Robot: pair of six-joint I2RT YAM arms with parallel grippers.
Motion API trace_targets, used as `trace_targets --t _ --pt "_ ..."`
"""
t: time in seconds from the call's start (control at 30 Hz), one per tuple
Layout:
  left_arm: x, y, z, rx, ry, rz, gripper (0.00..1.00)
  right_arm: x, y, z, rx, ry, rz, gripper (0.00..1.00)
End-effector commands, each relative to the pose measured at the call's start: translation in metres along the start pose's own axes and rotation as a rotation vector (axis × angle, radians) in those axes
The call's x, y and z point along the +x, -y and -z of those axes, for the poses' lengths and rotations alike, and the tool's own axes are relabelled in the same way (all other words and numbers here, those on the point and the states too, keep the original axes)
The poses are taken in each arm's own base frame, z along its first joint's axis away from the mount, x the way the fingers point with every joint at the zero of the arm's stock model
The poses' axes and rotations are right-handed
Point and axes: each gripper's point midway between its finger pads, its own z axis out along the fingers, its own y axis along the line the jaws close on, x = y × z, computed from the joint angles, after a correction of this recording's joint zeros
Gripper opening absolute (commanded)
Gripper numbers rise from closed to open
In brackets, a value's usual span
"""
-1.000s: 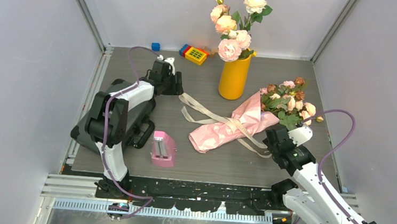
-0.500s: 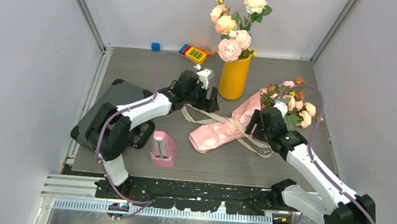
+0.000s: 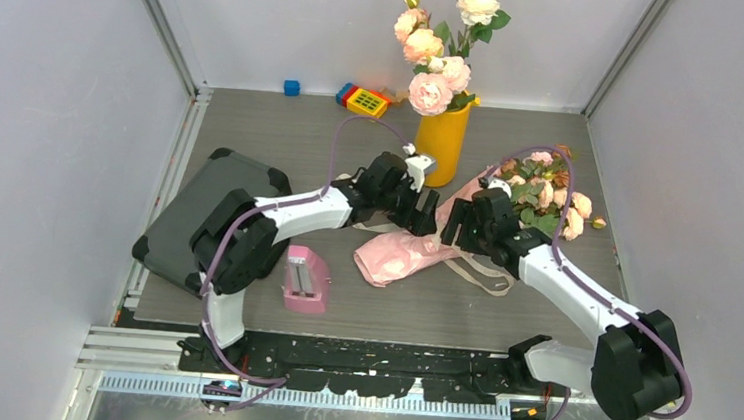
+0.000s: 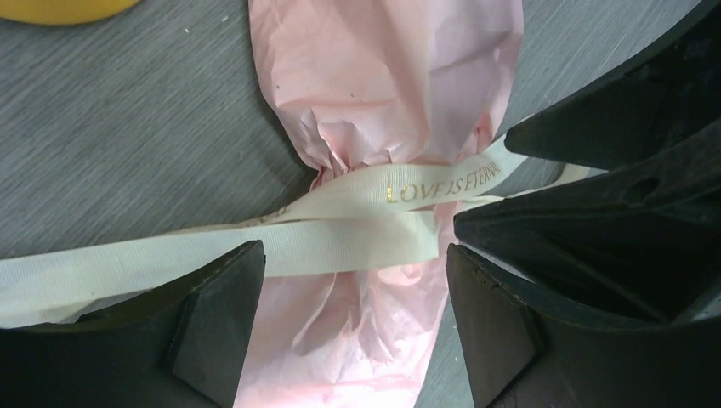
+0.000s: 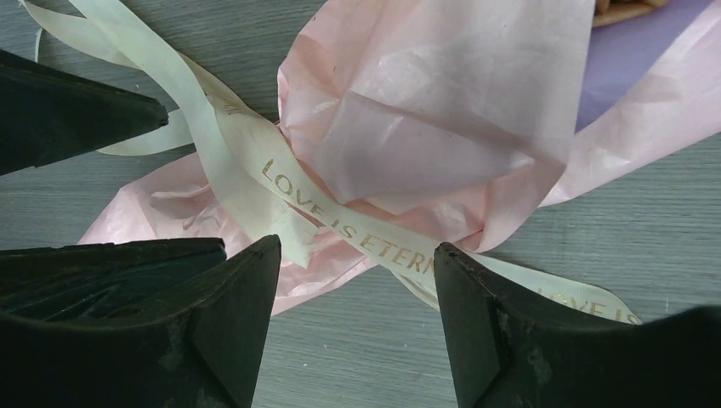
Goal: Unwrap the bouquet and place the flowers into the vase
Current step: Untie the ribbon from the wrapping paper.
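The bouquet (image 3: 407,251) lies on the table, its crinkled pink paper (image 4: 383,76) tied at the waist by a beige ribbon (image 4: 340,229) printed "LOVE IS ETERNAL". Its small flowers (image 3: 545,196) fan out at the right end. A lilac inner sheet (image 5: 629,59) shows under the pink paper (image 5: 442,110). My left gripper (image 3: 426,214) (image 4: 353,280) hangs open over the tied waist, straddling ribbon and paper. My right gripper (image 3: 453,223) (image 5: 357,255) faces it, open, with the ribbon (image 5: 340,221) just beyond its tips. Neither holds anything. The yellow vase (image 3: 440,147) stands upright behind them.
Big pale pink and cream roses (image 3: 436,45) fill the vase. A pink stapler-like object (image 3: 305,277) and a dark grey case (image 3: 202,212) lie front left. A yellow-and-red toy (image 3: 365,100) and a blue block (image 3: 291,87) sit by the back wall. Loose ribbon tails (image 3: 478,274) trail forward.
Both arms have swung inward from the table's sides to meet over the bouquet's tied waist. Both grippers have opened wider. The bouquet has not moved.
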Motion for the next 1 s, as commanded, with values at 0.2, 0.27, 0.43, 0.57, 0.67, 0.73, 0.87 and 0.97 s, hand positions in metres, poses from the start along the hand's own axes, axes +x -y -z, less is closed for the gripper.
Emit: trace_targets --t 0.2,0.27,0.43,0.57,0.67,0.73,0.87,0.97 --pt "-0.003 0.008 -0.02 -0.014 -0.025 -0.08 0.77 -0.017 -0.011 -0.01 -0.028 0.043 0.012 0.68" --pt "0.001 0.008 -0.02 -0.023 -0.038 -0.088 0.74 -0.014 -0.009 -0.012 -0.019 0.038 0.014 0.65" --pt "0.009 0.007 -0.021 -0.031 -0.056 -0.083 0.68 -0.009 -0.003 -0.018 0.006 0.023 0.011 0.58" --pt "0.006 0.006 -0.02 -0.047 -0.044 -0.082 0.55 -0.007 -0.001 -0.018 0.015 0.022 0.009 0.5" --pt "0.002 0.005 -0.019 -0.061 -0.031 -0.083 0.49 -0.007 0.002 -0.017 0.024 0.03 0.007 0.41" --pt "-0.001 0.005 -0.017 -0.067 -0.023 -0.084 0.48 -0.007 0.003 -0.015 0.031 0.033 0.006 0.35" --pt "-0.011 0.001 -0.009 -0.105 0.009 -0.086 0.43 -0.008 0.006 -0.008 0.04 0.043 0.003 0.24" --pt "-0.021 -0.003 -0.004 -0.144 0.045 -0.068 0.36 -0.01 0.008 -0.001 0.046 0.06 -0.003 0.15"
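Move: The crossing band of ribbon at the wrapper's waist lies about 4 cm below my left hand and 1 cm to its right. The yellow vase stands some 16 cm ahead of that hand, and the wrapper's tail spreads about 8 cm left and 8 cm back. The lettered ribbon strand is 2 to 3 cm below my right hand and 1 cm ahead; from that hand the flowers lie roughly 14 cm ahead and 19 cm right, a loose ribbon loop 7 cm back and 7 cm right. I sink both hands onto the ribbon: my left goes down about 3 cm, tipping its fingers some 5 degrees steeper, and draws its wide-open fingers to under half open around the crossing band. My right lowers nearly 2 cm, closes almost shut to pinch the lettered strand beside the wrapper, then starts to rise slightly. ##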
